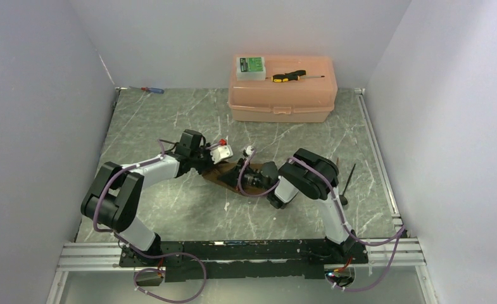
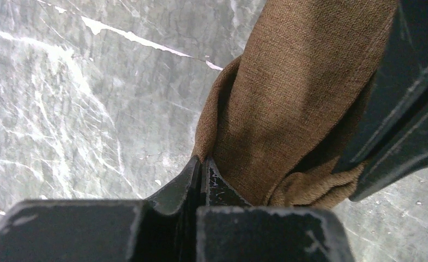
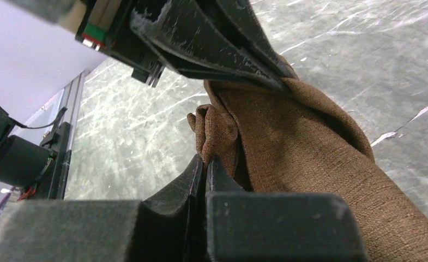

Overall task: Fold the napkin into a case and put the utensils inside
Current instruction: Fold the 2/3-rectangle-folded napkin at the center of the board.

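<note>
The brown napkin (image 1: 223, 175) lies bunched at the table's middle, between both arms. My left gripper (image 2: 202, 161) is shut on an edge of the napkin (image 2: 288, 98), the cloth running up and right from the tips. My right gripper (image 3: 206, 159) is shut on a folded corner of the napkin (image 3: 309, 164). The two grippers are close together, with the left gripper (image 3: 211, 43) just above the cloth in the right wrist view. In the top view the left gripper (image 1: 215, 166) and right gripper (image 1: 240, 178) meet over the cloth. A thin dark utensil (image 1: 349, 175) lies right of the right arm.
A pink plastic box (image 1: 282, 95) stands at the back, with a green-and-white packet (image 1: 251, 66) and a yellow-and-black screwdriver (image 1: 289, 76) on its lid. A blue-and-red screwdriver (image 1: 152, 90) lies at the back left corner. Walls close in the left, right and back.
</note>
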Tool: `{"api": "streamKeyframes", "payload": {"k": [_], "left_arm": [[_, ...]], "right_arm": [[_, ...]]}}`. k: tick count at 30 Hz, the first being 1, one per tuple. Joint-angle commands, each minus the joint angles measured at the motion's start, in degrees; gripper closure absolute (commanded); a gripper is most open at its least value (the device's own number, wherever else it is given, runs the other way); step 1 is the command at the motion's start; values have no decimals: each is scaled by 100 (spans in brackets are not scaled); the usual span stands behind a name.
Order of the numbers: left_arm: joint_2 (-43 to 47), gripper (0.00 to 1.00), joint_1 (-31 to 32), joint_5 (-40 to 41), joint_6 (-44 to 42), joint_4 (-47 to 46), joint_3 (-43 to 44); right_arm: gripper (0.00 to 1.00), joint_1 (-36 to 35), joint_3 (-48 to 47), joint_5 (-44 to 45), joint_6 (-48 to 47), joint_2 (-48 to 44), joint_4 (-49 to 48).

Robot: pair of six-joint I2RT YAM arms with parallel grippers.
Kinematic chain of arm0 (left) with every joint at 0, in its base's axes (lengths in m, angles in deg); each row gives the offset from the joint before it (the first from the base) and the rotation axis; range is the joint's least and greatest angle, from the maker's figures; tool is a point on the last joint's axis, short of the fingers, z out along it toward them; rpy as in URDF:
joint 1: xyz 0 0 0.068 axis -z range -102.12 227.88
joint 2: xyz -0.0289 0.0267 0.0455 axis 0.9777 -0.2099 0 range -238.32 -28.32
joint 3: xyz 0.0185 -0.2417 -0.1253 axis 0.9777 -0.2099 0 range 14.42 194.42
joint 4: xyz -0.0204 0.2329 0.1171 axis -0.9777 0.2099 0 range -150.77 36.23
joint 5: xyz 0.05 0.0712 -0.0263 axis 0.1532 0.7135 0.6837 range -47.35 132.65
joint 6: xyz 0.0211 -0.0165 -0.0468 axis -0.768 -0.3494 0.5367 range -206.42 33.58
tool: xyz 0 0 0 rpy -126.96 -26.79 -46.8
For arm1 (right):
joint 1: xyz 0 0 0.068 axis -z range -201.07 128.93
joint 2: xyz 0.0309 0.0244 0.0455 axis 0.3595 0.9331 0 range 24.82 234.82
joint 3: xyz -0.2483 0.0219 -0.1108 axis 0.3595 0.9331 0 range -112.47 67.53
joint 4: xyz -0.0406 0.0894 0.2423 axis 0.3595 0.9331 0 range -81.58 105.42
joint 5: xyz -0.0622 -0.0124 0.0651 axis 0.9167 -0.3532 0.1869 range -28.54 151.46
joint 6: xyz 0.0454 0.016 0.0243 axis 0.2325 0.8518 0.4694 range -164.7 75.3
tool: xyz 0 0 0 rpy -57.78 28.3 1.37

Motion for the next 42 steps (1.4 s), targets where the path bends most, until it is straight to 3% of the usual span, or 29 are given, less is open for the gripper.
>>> {"api": "streamKeyframes", "payload": {"k": [1, 11, 22, 25, 34, 42], "left_arm": [[235, 97, 40, -69, 199, 71, 126], [674, 97, 92, -412, 418, 433, 43], [805, 97, 170, -430, 310, 276, -311], [834, 97, 176, -354, 335, 144, -382], [903, 97, 254, -414, 270, 25, -567], [929, 97, 277, -335, 236, -82, -638]], "right_arm": [[100, 76, -233, -114, 284, -332, 249], [100, 313, -476, -30, 714, -391, 1717], [100, 487, -800, -142, 1125, -685, 2374], [100, 492, -1265, -254, 956, -730, 3393], [100, 523, -2228, -464, 574, -654, 5056], [100, 529, -2555, -380, 364, -425, 5523]]}}
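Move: Both hands are already shut on the raised left end of the napkin. From the left hand, the corner that the right hand holds is about 7 cm back, 3 cm to the right and 2 cm higher; the napkin's middle lies 6 cm back, 10 cm right and 2 cm lower. From the right hand, the edge pinched by the left is about 7 cm ahead, 3 cm left and 2 cm lower; the napkin's middle is 1 cm ahead, 7 cm right and 4 cm lower. The right hand keeps its pinch on the napkin corner and carries it forward about 5 cm, sinking about 2 cm on the way and ending a little farther left, while it rolls and tips its fingertips down, some 30 degrees in all, to bring the corner beside the left fingertips. Meanwhile the left hand, still gripping its edge, draws back about 3.5 cm towards it, rising some 2 cm midway and settling most of that back down, so that the grippers close on each other with neither letting go. ##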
